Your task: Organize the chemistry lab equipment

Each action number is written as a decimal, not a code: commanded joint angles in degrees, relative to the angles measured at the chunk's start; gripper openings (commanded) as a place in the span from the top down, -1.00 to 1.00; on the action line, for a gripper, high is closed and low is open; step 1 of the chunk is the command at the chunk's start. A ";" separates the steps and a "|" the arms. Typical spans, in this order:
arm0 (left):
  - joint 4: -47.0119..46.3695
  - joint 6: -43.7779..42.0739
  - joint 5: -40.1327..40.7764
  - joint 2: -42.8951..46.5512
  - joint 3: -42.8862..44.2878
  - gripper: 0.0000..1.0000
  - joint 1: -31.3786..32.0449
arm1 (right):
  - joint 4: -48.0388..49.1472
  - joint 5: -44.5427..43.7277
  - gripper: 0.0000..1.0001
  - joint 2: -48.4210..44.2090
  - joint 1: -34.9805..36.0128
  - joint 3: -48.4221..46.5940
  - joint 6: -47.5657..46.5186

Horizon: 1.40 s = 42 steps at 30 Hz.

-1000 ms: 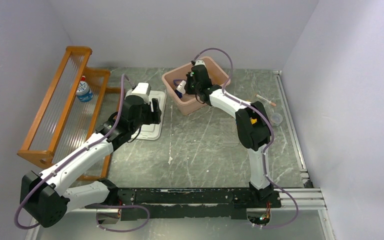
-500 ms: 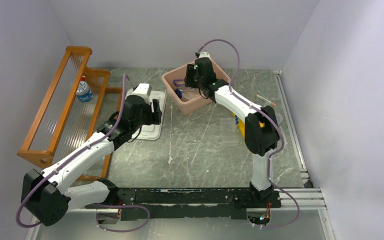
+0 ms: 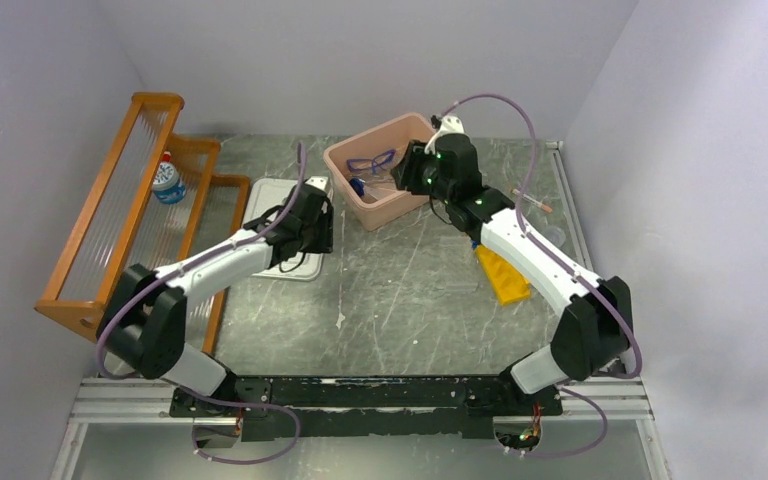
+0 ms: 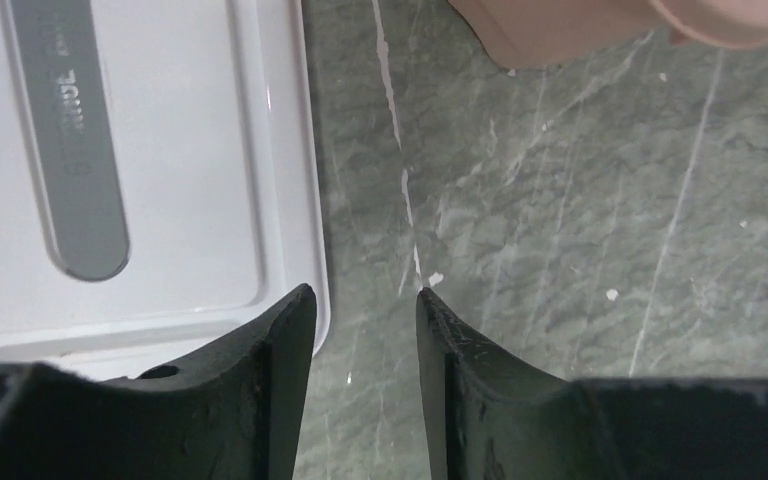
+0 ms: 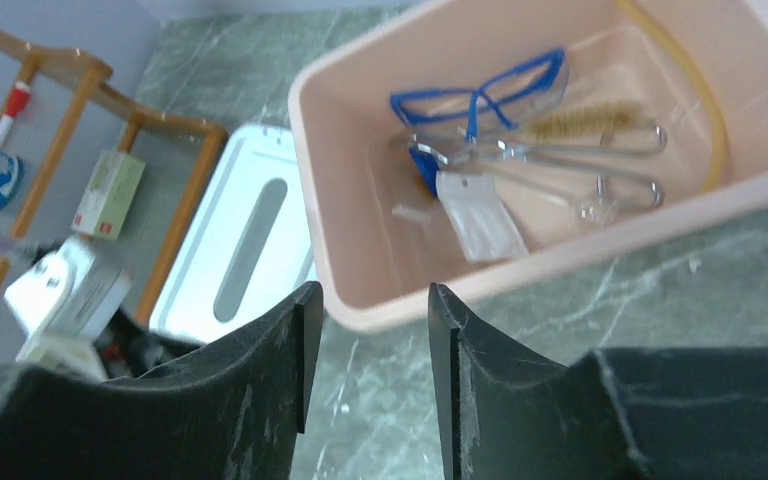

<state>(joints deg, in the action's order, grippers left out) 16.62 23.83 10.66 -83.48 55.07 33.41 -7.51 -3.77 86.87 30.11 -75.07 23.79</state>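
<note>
A pink bin [image 3: 352, 190] [image 5: 380, 270] holds the lab equipment: blue-framed safety glasses [image 5: 480, 88] [image 3: 370, 162], metal forceps and scissors [image 5: 560, 165], a bristle brush [image 5: 580, 120], a white packet [image 5: 478, 215] and a tan rubber tube [image 5: 705, 110]. My right gripper [image 3: 408, 178] [image 5: 365, 310] hovers by the bin's right rim, open and empty. Over the right edge of a flat white tray [image 3: 272, 195] [image 4: 180, 200], my left gripper [image 3: 317, 228] [image 4: 365, 300] is open with only the table between its fingers.
An orange slatted shelf [image 3: 110, 215] along the left wall carries a blue-labelled bottle [image 3: 167, 180] and a small box [image 5: 107, 195]. To the right on the table lie an orange wedge [image 3: 502, 275], a thin tube [image 3: 532, 199] and a clear dish [image 3: 553, 237].
My right gripper opened, left the bin's inside and drew back to the right. The left arm swung inward, its gripper slid to the tray's right edge and its jaws narrowed.
</note>
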 commanded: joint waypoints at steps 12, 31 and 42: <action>-0.33 -1.53 3.01 -16.65 7.33 0.03 -2.82 | 2.89 8.51 0.10 -10.68 -0.04 15.28 4.64; -0.01 6.20 -5.02 -12.50 -1.18 0.63 -0.50 | -2.17 5.85 0.11 -17.72 -0.02 18.57 4.24; -3.77 19.64 -8.90 -1.45 -12.35 0.64 10.22 | -8.56 5.16 0.14 -23.82 -0.05 24.24 6.13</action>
<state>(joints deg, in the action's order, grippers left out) 14.44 36.23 5.30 -89.30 46.52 40.69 -12.38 2.07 65.28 30.11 -52.73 29.21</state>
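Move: The white storage lid lies flat on the bench with its middle about 8 cm ahead of my left hand, 9 cm to the left and 9 cm below. Its near right rim is almost under the fingers. The pink bin is some 20 cm ahead and 15 cm to the right of that hand, and the wooden shelf about 8 cm ahead and 36 cm to the left. From my right hand the lid lies level fore and aft, roughly 26 cm left and 25 cm below. I sink my left hand about 8 cm with a short reach forward, tipping it steeper, and close the half-open fingers to pinch the lid's right rim near its near corner, then drag it back towards me some 10 cm and to the right about 4 cm. Meanwhile my empty right hand draws back about 10 cm from the bin, ending a bit lower and to the right, fingers still half open. ##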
